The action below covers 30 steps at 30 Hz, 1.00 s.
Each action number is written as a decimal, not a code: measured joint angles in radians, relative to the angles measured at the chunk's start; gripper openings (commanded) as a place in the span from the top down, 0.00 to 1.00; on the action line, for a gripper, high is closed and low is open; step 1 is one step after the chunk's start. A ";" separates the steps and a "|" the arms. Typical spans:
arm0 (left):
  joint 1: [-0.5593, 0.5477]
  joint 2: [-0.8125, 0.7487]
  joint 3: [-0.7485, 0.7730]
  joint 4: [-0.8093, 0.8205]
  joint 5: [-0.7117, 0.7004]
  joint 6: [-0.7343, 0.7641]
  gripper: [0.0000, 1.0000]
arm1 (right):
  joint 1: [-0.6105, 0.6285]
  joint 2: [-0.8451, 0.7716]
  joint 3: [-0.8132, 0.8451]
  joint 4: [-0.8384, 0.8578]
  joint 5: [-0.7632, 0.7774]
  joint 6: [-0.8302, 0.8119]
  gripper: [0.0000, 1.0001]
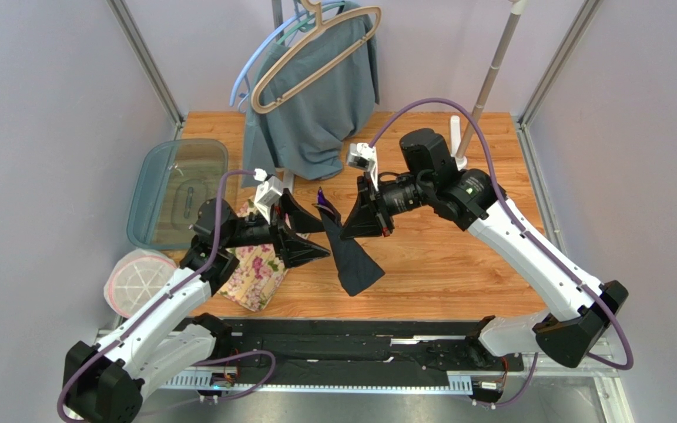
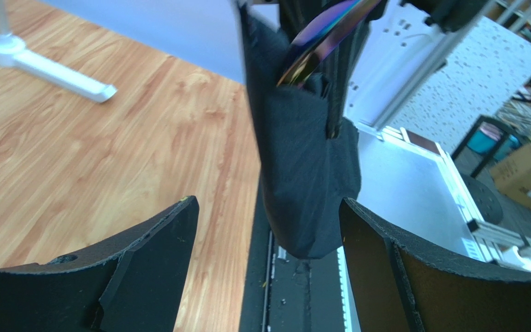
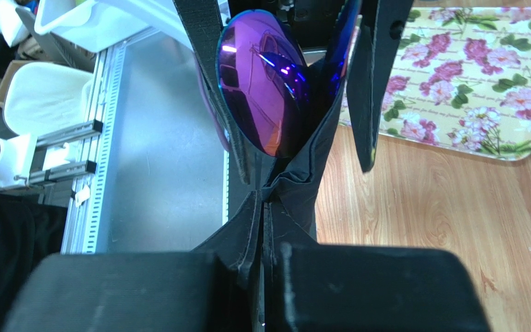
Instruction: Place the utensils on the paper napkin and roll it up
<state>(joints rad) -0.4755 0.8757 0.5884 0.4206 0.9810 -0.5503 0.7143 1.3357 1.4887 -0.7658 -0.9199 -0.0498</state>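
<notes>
My right gripper [image 1: 361,218] is shut on the black paper napkin [image 1: 351,251], which is bunched round the utensils and hangs above the table. In the right wrist view the shut gripper [image 3: 265,204] pinches the napkin [image 3: 296,187]; a purple iridescent spoon [image 3: 261,83] and another utensil edge stick out of it. My left gripper [image 1: 315,233] is open, just left of the bundle. In the left wrist view the napkin [image 2: 306,166] hangs just beyond the gripper [image 2: 268,207], not touching its fingers [image 2: 150,256], with a rainbow utensil [image 2: 320,38] at its top.
The floral mat [image 1: 258,269] lies under my left arm and also shows in the right wrist view [image 3: 469,76]. A clear teal bin [image 1: 174,189] and a white round lid [image 1: 134,280] sit at left. A grey-teal garment [image 1: 315,115] hangs at the back, beside a white stand [image 1: 483,88].
</notes>
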 measured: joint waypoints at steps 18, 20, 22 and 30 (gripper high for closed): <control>-0.120 0.024 0.061 0.162 0.031 -0.040 0.35 | 0.127 -0.031 0.055 -0.049 0.050 -0.057 1.00; -0.126 0.024 0.061 0.183 0.031 -0.054 0.46 | 0.127 -0.032 0.057 -0.047 0.051 -0.056 1.00; -0.130 0.023 0.061 0.201 0.031 -0.062 0.53 | 0.127 -0.034 0.058 -0.048 0.053 -0.056 1.00; -0.134 0.014 0.061 0.234 0.061 -0.088 0.96 | 0.127 -0.035 0.061 -0.045 0.069 -0.056 1.00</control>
<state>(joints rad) -0.6090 0.8894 0.6495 0.6548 1.0420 -0.6380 0.8410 1.3010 1.5497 -0.8112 -0.8505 -0.1059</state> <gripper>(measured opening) 0.228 0.010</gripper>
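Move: The open left gripper has the middle of the rolled napkin about 5 cm to its right, 3 cm back and 2 cm above. The utensil heads poke out some 9 cm above, 2 cm ahead and 2 cm right of it, and the flowered tray lies roughly 17 cm left, 7 cm ahead and 25 cm below. From the right hand, which already pinches the roll near its top, its middle is about 5 cm below, 3 cm back and 2 cm to the right. The left hand, wide open and pointing right at the hanging roll, climbs about 5 cm and draws back about 5 cm, edging a little to the right as its wrist turns some 15 degrees, partly clockwise; late in the climb it closes its fingers to pinch the napkin just below the right fingers and the spoon head. The right hand keeps its shut grip on the roll, carrying it back about 4 cm and up about 2 cm, then holds it nearly still while the left fingers close. ##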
